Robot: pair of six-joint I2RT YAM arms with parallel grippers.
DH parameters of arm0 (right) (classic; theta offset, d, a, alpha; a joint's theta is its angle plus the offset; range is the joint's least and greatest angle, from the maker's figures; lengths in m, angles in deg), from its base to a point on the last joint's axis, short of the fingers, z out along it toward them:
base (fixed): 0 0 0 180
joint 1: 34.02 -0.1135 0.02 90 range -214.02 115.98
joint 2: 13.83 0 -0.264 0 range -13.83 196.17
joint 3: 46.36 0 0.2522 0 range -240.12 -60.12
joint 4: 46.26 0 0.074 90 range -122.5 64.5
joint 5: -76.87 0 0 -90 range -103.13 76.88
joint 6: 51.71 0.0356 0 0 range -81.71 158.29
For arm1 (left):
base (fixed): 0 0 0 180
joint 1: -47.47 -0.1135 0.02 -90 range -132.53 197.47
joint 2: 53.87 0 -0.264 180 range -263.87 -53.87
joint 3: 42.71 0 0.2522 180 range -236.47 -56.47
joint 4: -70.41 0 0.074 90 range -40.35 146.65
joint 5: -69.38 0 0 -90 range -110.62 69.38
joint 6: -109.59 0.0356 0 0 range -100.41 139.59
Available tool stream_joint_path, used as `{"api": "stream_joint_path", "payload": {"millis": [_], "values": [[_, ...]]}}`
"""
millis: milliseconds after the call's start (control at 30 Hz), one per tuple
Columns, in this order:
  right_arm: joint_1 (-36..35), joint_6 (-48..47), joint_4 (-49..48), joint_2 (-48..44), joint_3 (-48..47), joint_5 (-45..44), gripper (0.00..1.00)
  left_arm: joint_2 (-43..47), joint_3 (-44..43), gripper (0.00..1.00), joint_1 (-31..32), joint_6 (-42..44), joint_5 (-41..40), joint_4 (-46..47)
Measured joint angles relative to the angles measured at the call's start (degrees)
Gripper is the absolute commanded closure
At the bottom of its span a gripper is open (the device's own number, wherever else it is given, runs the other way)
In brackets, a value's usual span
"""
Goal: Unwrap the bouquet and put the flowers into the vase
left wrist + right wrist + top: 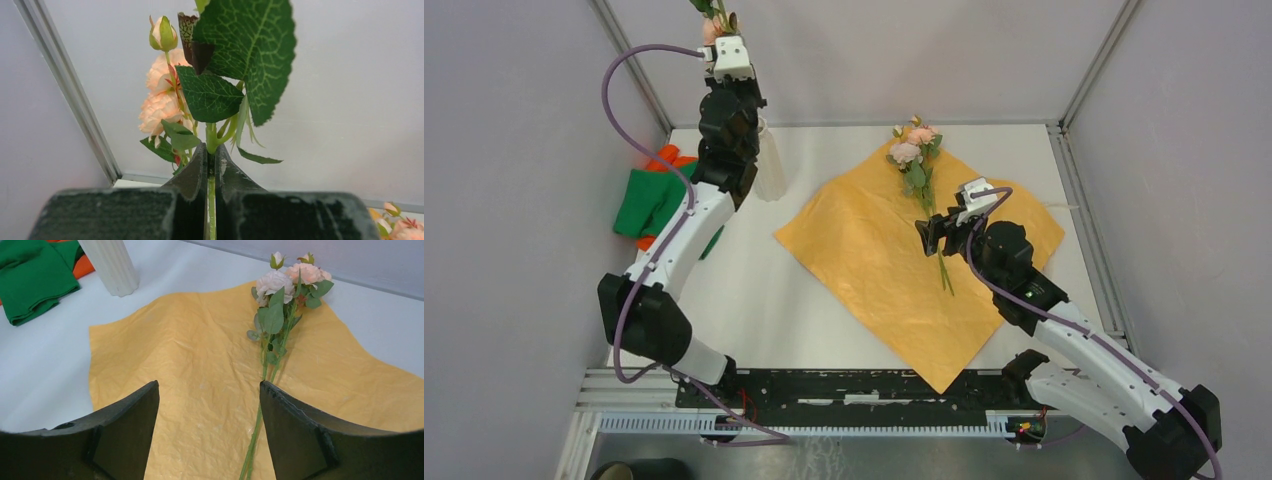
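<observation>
The bouquet's orange paper (884,270) (200,355) lies spread flat on the table. Pink flowers (914,150) (287,280) with long green stems (257,425) rest on its far part. My right gripper (932,236) (209,386) hovers open over the paper, and the stems run just inside its right finger. My left gripper (720,38) (211,155) is raised high at the back left, shut on the green stem of a pink flower (160,100) whose leaves and blooms stand above the fingers. The whitish ribbed vase (771,160) (111,265) stands below that arm, partly hidden by it.
A green cloth (649,200) (30,275) over an orange cloth (669,158) (82,267) lies at the left, beside the vase. Grey walls with metal frame posts (75,100) close in the back and sides.
</observation>
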Motion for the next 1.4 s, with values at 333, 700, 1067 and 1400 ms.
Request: {"api": "stream_joint_path", "payload": {"millis": [333,700,1067,1400], "values": [[0.0,-1.1,-0.3,0.0,0.3,-0.8,0.22,-2.3,-6.1,0.98,-1.1,0.3,0.4,-0.9],[0.0,-1.4,-0.4,0.4,1.5,-1.4,0.24,-1.8,-6.6,0.98,-3.1,0.3,0.5,-0.9],[0.0,-1.9,-0.6,-0.4,2.0,-1.3,0.25,-9.4,-5.8,0.98,-5.7,-0.9,0.6,0.7],[0.0,-2.3,-0.1,-0.8,3.0,-1.5,0.25,-12.3,-1.1,0.98,-6.0,-4.8,0.4,0.6]]}}
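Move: The vase, with a flower already standing in it, has its middle about 8 cm ahead of the left hand, 2 cm to its left and some 31 cm below. The standing flower's blooms are around 13 cm ahead, 4 cm left and 4 cm above that hand; the green cloth is roughly 2 cm ahead, 28 cm left and 43 cm below. From the right hand, the vase lies about 28 cm ahead, 37 cm left and 11 cm below. Still pinching the upright stem just under its leaves, the left hand first lifts it a few centimetres, then eases it forward and a little left over the vase and lowers it about 13 cm from the top of the rise towards the mouth. While sinking, the fingers tip some 10 degrees downward and stay shut. ##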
